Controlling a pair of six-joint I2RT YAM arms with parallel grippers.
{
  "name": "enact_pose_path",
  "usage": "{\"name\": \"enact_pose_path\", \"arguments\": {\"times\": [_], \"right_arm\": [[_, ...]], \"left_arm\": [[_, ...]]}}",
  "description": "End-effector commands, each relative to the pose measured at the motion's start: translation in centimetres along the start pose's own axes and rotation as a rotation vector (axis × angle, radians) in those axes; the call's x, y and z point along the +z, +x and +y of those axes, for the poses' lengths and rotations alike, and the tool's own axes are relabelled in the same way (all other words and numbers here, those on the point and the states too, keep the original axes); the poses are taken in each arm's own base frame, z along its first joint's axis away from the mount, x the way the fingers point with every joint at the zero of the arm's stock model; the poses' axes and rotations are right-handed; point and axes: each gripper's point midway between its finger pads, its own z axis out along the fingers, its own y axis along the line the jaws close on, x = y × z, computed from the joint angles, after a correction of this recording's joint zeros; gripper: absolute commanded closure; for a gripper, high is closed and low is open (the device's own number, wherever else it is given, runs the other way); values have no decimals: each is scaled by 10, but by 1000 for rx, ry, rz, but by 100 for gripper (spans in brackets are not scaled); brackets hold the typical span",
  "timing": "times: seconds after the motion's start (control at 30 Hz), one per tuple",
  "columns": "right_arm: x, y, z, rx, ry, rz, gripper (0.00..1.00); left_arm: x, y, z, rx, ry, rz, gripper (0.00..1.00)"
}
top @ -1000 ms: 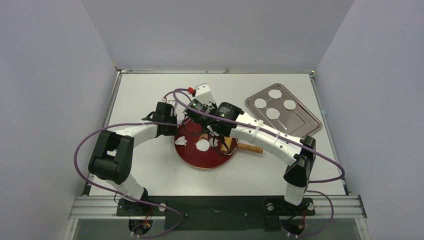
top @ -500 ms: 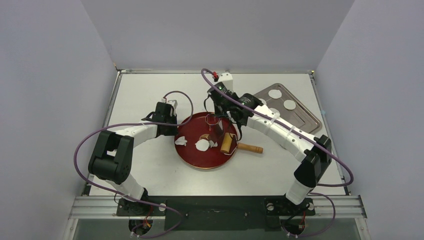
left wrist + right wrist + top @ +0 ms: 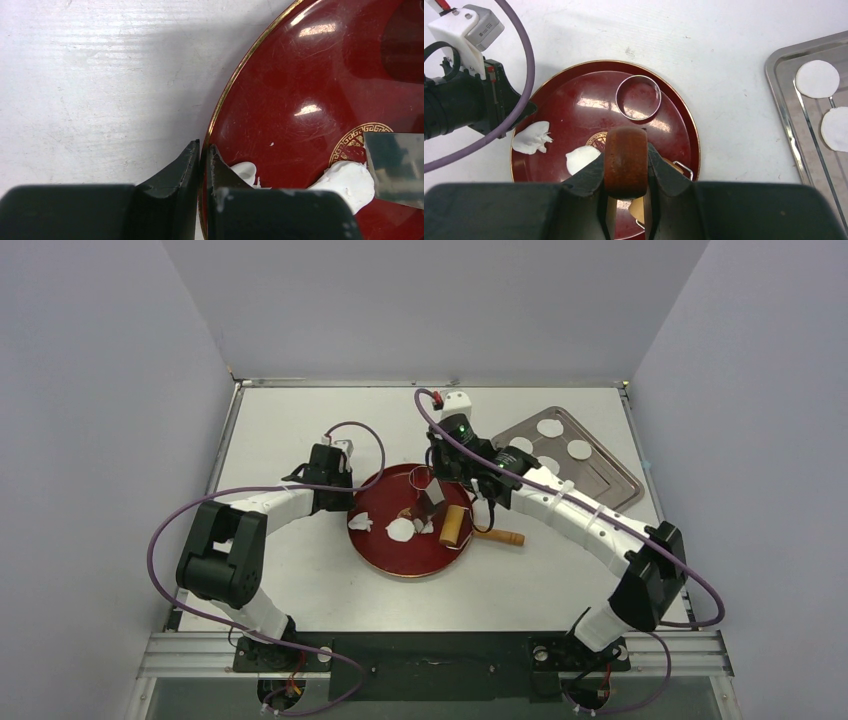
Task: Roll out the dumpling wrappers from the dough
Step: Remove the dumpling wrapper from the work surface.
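A red plate (image 3: 410, 558) holds the dough: a rounded lump (image 3: 402, 530) (image 3: 583, 159) near its middle and a ragged scrap (image 3: 361, 523) (image 3: 530, 138) at its left. My left gripper (image 3: 202, 150) is shut on the plate's left rim. My right gripper (image 3: 625, 155) is shut on the brown wooden handle of a scraper (image 3: 625, 162), and its metal blade (image 3: 395, 167) stands just right of the lump. Dumpling wrappers (image 3: 549, 427) (image 3: 817, 79) lie as white discs on a steel tray (image 3: 605, 485) at the back right, partly hidden by my right arm.
A metal ring cutter (image 3: 638, 98) sits on the far part of the plate. A wooden rolling pin (image 3: 470, 530) lies across the plate's right rim, its handle on the table. Grey walls enclose the white table on three sides.
My right gripper, holding the scraper, swung back and to the right, to the plate's far edge. The left gripper has not moved.
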Motion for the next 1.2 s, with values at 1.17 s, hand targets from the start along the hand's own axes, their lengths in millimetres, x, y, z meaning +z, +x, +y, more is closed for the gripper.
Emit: {"name": "enact_pose_path", "arguments": {"times": [1.17], "right_arm": [[-7, 91, 5, 113, -268, 300, 100]], "left_arm": [[2, -4, 1, -48, -1, -9, 100]]}}
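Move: The dumpling wrapper lies on the round red work surface some 20 cm below the right hand, about 5 cm to its left and 3 cm back, with the held spatula's blade already at its right edge. From that hand, the left dough scrap is about 13 cm left and 3 cm back, the roller 4 cm right and 3 cm back, and the ring cutter 6 cm ahead and 2 cm left. From the left hand the wrapper is about 10 cm right and 5 cm back. The wrapper is pushed by the spatula blade towards the left front rim. Still gripping the handle, the right hand first eases right and slightly down, then swings left and sinks, ending about 5 cm lower and 3 cm back; a roll and tip of some 20 degrees sweep the blade left and back. The left fingers keep pinching the rim, shifting about 1 cm left. ##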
